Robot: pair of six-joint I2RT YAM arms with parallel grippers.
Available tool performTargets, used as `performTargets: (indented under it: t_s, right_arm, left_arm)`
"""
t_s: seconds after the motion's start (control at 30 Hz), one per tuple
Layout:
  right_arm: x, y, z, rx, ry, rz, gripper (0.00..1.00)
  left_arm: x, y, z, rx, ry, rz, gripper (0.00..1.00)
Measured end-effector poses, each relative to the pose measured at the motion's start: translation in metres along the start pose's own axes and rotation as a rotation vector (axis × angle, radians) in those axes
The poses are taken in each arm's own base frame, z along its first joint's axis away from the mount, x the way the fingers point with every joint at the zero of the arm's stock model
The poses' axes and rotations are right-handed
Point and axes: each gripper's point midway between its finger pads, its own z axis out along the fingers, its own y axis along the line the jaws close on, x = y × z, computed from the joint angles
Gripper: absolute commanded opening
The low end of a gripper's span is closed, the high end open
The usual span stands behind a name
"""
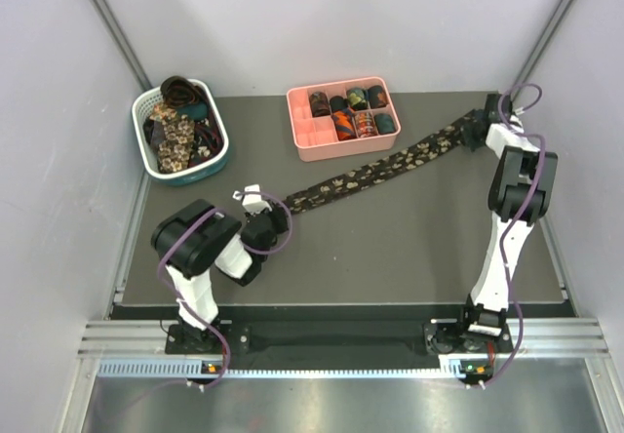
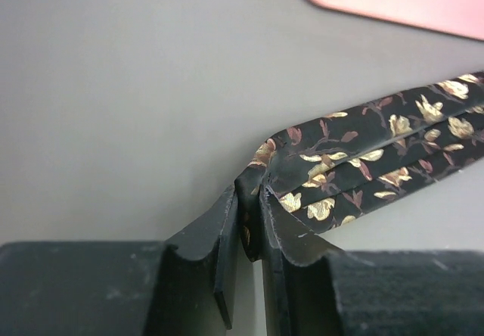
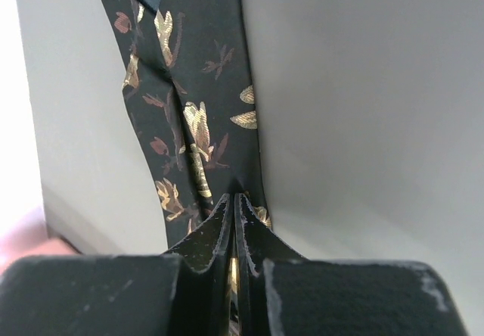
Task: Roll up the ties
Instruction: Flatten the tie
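A long dark tie (image 1: pixel 380 172) with a beige floral print lies stretched diagonally across the dark table. My left gripper (image 1: pixel 284 209) holds its near-left end; in the left wrist view the jaws (image 2: pixel 249 194) pinch the folded tip of the tie (image 2: pixel 363 162). My right gripper (image 1: pixel 475 127) is shut on the far-right end, and in the right wrist view the tie (image 3: pixel 189 109) runs away from the closed fingertips (image 3: pixel 233 198). Several rolled ties (image 1: pixel 356 111) sit as coils in the pink tray. More loose ties (image 1: pixel 175 126) fill the basket.
The pink divided tray (image 1: pixel 341 150) stands at the back centre, its left compartments bare. A white-and-teal slotted basket (image 1: pixel 223 142) sits at the back left. Light walls enclose the table on three sides, and a metal rail runs along the near edge.
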Motion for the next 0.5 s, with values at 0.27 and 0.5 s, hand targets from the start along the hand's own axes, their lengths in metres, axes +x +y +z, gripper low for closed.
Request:
performTargets:
  t_s: [0.27, 0.5]
  right_arm:
    - [-0.023, 0.007, 0.005, -0.057, -0.052, -0.021, 0.41]
    - [-0.017, -0.010, -0.026, -0.061, -0.068, -0.104, 0.68]
  left_arm:
    - [0.001, -0.014, 0.005, 0.074, 0.001, 0.016, 0.33]
    - [-0.034, -0.027, -0.011, 0.100, -0.053, -0.013, 0.50]
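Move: The left hand still holds the tie's left end bunched between its fingertips, about 1 cm below the hand point. From there the pink box is some 24 cm ahead and 16 cm to the right, and the basket about 19 cm ahead and 27 cm to the left. The right hand's shut fingertips are down on the tie's right part, roughly 1 cm below the hand point; the pink box lies some 35 cm to its left and 3 cm ahead. The left hand eases about 1 cm to the right, then opens its fingers part-way, letting go of the tie's left end, and rises roughly 4.5 cm straight up off it. The right hand finishes its pull along the tie with some 2 cm to the right and 1 cm forward, then spreads its shut fingers to over half open, comes free of the cloth, and draws back about 3 cm while lifting 2 cm. ##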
